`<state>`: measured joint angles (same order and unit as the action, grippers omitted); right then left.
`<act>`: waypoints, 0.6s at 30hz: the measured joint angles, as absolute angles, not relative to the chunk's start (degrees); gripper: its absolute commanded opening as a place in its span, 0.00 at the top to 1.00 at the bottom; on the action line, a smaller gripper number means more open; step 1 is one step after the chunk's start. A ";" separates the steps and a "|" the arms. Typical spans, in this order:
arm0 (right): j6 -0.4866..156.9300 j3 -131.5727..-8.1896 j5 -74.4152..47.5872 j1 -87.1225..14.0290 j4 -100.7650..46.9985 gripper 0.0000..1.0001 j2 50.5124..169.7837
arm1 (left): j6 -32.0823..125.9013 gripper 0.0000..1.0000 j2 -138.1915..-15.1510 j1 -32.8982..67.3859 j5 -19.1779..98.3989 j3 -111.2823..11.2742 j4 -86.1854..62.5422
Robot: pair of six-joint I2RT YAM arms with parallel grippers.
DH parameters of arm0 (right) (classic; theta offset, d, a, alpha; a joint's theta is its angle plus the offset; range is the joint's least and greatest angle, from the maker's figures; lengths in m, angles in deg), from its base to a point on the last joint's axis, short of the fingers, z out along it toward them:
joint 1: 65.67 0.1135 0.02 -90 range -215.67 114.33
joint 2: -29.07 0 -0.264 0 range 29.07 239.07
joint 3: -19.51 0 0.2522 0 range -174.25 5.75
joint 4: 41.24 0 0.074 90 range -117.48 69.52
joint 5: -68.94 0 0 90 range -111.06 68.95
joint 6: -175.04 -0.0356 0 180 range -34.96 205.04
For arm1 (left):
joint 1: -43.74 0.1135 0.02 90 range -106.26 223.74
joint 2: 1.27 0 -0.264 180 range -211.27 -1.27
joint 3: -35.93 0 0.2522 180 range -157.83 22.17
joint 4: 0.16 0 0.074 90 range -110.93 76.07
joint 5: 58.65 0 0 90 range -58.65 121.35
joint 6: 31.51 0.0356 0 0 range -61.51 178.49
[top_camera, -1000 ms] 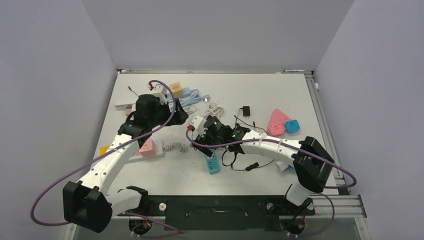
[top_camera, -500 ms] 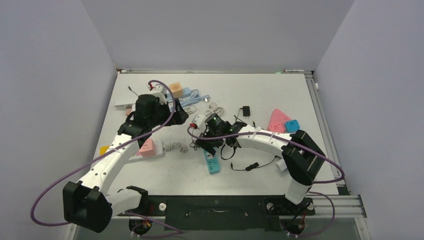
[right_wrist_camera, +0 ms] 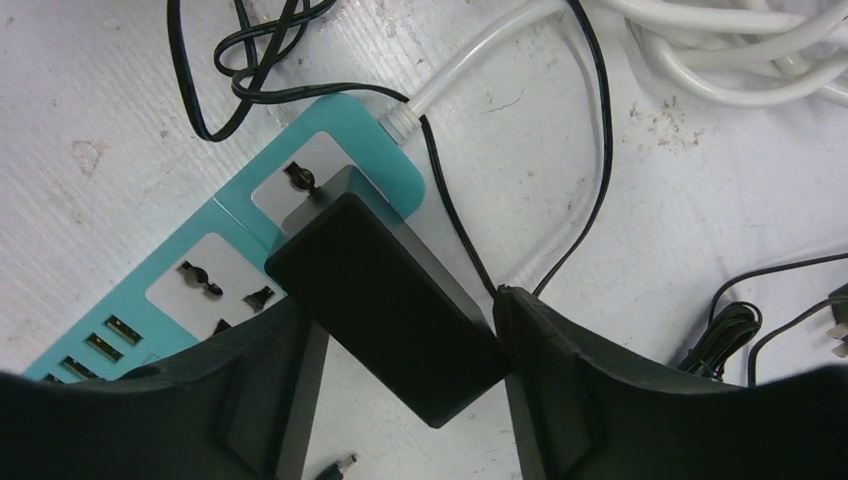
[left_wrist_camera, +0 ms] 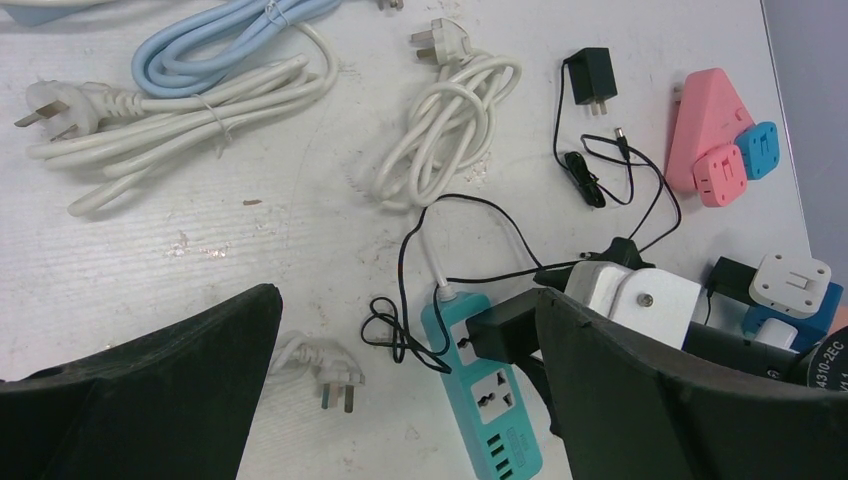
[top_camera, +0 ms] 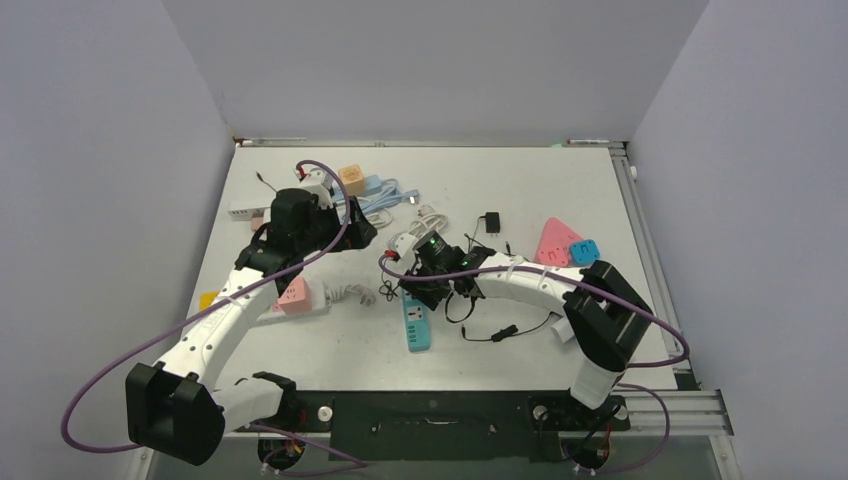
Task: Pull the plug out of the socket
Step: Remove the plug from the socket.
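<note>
A black plug (right_wrist_camera: 390,305) sits in the top outlet of a teal socket strip (right_wrist_camera: 200,280) lying flat on the table. My right gripper (right_wrist_camera: 400,310) has both fingers at the plug's sides, still closing on it. In the top view the strip (top_camera: 417,328) lies mid-table with the right gripper (top_camera: 422,290) at its far end. The left wrist view shows the plug (left_wrist_camera: 500,335) on the strip (left_wrist_camera: 487,400). My left gripper (left_wrist_camera: 405,310) hangs open above the table, up and left of the strip, holding nothing. From above, the left gripper (top_camera: 360,228) is clear of the strip.
The plug's thin black cord (right_wrist_camera: 590,150) loops beside the strip. White coiled cables (left_wrist_camera: 450,110) and a light blue cable (left_wrist_camera: 220,40) lie at the back. A loose white plug (left_wrist_camera: 335,375) rests left of the strip. A pink triangular socket (top_camera: 556,243) and a pink strip (top_camera: 295,296) flank the scene.
My right gripper has moved in over the strip's far end and is closing from wide open onto the black plug. The teal strip has swung slightly straighter. The left arm has not moved.
</note>
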<state>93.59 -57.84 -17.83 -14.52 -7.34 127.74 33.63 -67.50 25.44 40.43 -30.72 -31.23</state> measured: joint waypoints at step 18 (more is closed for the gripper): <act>75.34 -47.65 -26.11 -7.89 -8.98 0.94 116.24 | 34.17 0.04 -68.29 23.41 39.97 -30.67 -31.33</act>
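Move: The black plug block is already between the right hand's half-open fingers, its middle about 1 cm below the hand point and 1 cm to the left, slantwise to the fingers and seated in the strip's far outlet. The middle of the blue socket strip lies some 5 cm back, 3 cm left and 3 cm down; the thin cable knot is about 8 cm left and 2 cm ahead. From the left hand the plug is roughly 9 cm back, 9 cm right and 15 cm below. Back towards the base goes the right hand, about 5 cm, drifting slightly right and up late on, while its fingers close from around two-thirds open to under half and pinch the plug block by its long sides. The hand turns some 15 degrees clockwise as it hauls the plug, still in the strip, back along the table. ##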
